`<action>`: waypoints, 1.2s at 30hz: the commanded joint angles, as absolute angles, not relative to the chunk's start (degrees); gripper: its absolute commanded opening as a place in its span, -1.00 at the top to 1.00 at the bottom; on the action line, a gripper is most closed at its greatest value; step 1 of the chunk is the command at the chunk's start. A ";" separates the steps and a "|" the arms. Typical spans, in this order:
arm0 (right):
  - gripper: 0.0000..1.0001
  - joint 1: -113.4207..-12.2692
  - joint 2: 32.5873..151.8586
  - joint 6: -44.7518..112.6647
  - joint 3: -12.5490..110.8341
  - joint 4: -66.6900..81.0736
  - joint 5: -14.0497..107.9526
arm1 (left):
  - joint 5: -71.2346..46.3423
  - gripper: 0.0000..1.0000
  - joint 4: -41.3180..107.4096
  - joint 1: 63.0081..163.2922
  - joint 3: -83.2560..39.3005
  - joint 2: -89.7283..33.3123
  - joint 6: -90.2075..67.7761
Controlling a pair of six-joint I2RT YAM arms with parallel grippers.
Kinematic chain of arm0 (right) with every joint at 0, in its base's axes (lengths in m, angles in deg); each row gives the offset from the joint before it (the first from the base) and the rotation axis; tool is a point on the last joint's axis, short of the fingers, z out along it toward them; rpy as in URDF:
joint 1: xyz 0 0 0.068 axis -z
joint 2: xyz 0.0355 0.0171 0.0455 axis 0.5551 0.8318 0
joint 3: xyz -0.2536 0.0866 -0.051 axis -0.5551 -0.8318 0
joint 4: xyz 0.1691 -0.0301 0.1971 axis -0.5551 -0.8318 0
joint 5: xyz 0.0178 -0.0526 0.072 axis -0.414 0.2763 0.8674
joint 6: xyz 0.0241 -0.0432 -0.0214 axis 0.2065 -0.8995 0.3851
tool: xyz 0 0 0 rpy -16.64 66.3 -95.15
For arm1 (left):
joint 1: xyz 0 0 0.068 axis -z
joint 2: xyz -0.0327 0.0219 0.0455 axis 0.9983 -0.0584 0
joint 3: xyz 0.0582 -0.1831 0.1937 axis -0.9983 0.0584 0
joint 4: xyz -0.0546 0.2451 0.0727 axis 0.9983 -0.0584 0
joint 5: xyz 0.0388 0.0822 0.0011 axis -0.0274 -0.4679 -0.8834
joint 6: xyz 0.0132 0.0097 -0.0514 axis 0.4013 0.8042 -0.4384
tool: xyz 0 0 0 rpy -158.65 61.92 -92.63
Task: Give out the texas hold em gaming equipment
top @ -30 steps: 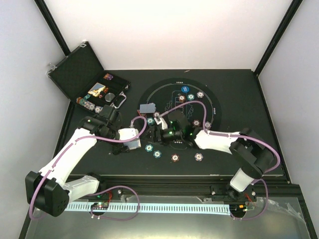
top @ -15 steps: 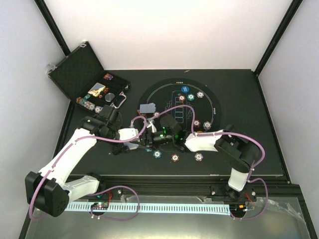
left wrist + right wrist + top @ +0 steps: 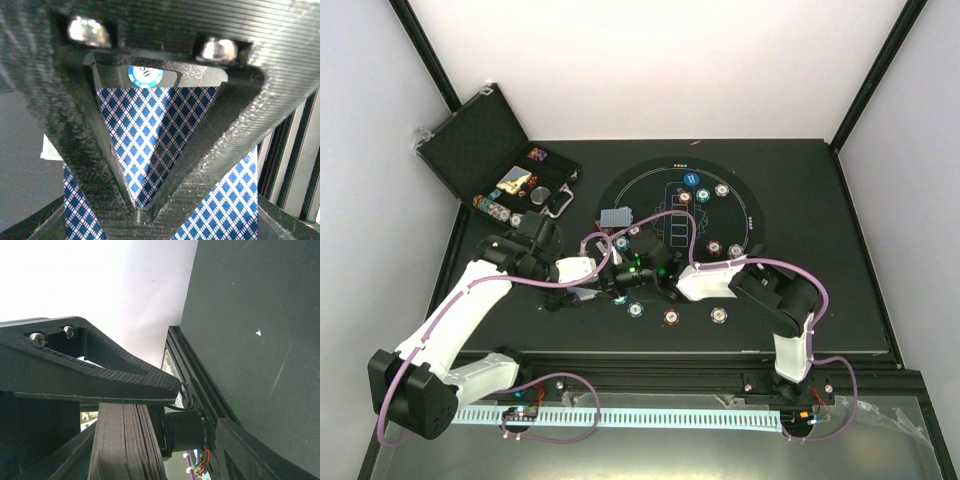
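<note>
My left gripper is shut on a deck of blue-diamond-backed playing cards, held just left of the round mat. The left wrist view shows a V-shaped finger of my right gripper over the card backs, with a teal chip beyond. My right gripper has reached across to that deck. In the right wrist view the deck's edge stands between the jaws and a finger of my left gripper lies on its top. Several chips lie on the mat, such as a teal one and a brown-red one.
The round black printed mat also carries a small pile of cards and more chips and a blue disc at its far side. The open black case with its filled tray stands at the far left.
The right arm has moved a little further left onto the deck in the left gripper. The left arm and its deck have stayed put.
</note>
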State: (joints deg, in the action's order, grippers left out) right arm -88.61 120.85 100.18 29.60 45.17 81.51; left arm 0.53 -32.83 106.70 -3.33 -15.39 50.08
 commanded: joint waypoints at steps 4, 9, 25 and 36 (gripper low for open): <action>-0.07 -86.66 120.30 101.12 25.38 49.27 80.74 | 3.24 0.97 -33.53 106.58 -6.15 -13.57 50.11; 0.01 -85.00 118.11 100.95 21.74 50.22 80.53 | 3.30 0.97 -33.49 106.54 -6.23 -13.46 50.02; 0.75 -83.41 108.41 93.54 20.28 38.40 78.95 | 3.06 0.97 -32.96 106.51 -6.06 -13.45 49.59; 0.98 -79.26 103.32 89.83 20.61 31.16 80.15 | 2.36 0.97 -32.24 106.54 -5.66 -13.50 49.08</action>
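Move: My left hand holds the card deck, its middle about 3 cm to this hand's right and level with it. From my right hand, whose open fingers already straddle the deck from the right, that middle is 3 cm left, 1 cm back and 2 cm above. On the table about 12 cm below the right hand, the near chip lies some 6 cm right and 4 cm back, the outer chip 10 cm right and 8 cm back, and the dealt cards 17 cm ahead and 4 cm right. With my left hand I keep the deck clamped and still, while my right hand draws away to the right about 6 cm, its upper finger dragging the top card along. As it goes I shut the right fingers from well open to a pinch on the card, lifting about 3 cm in the later part and edging slightly forward. ##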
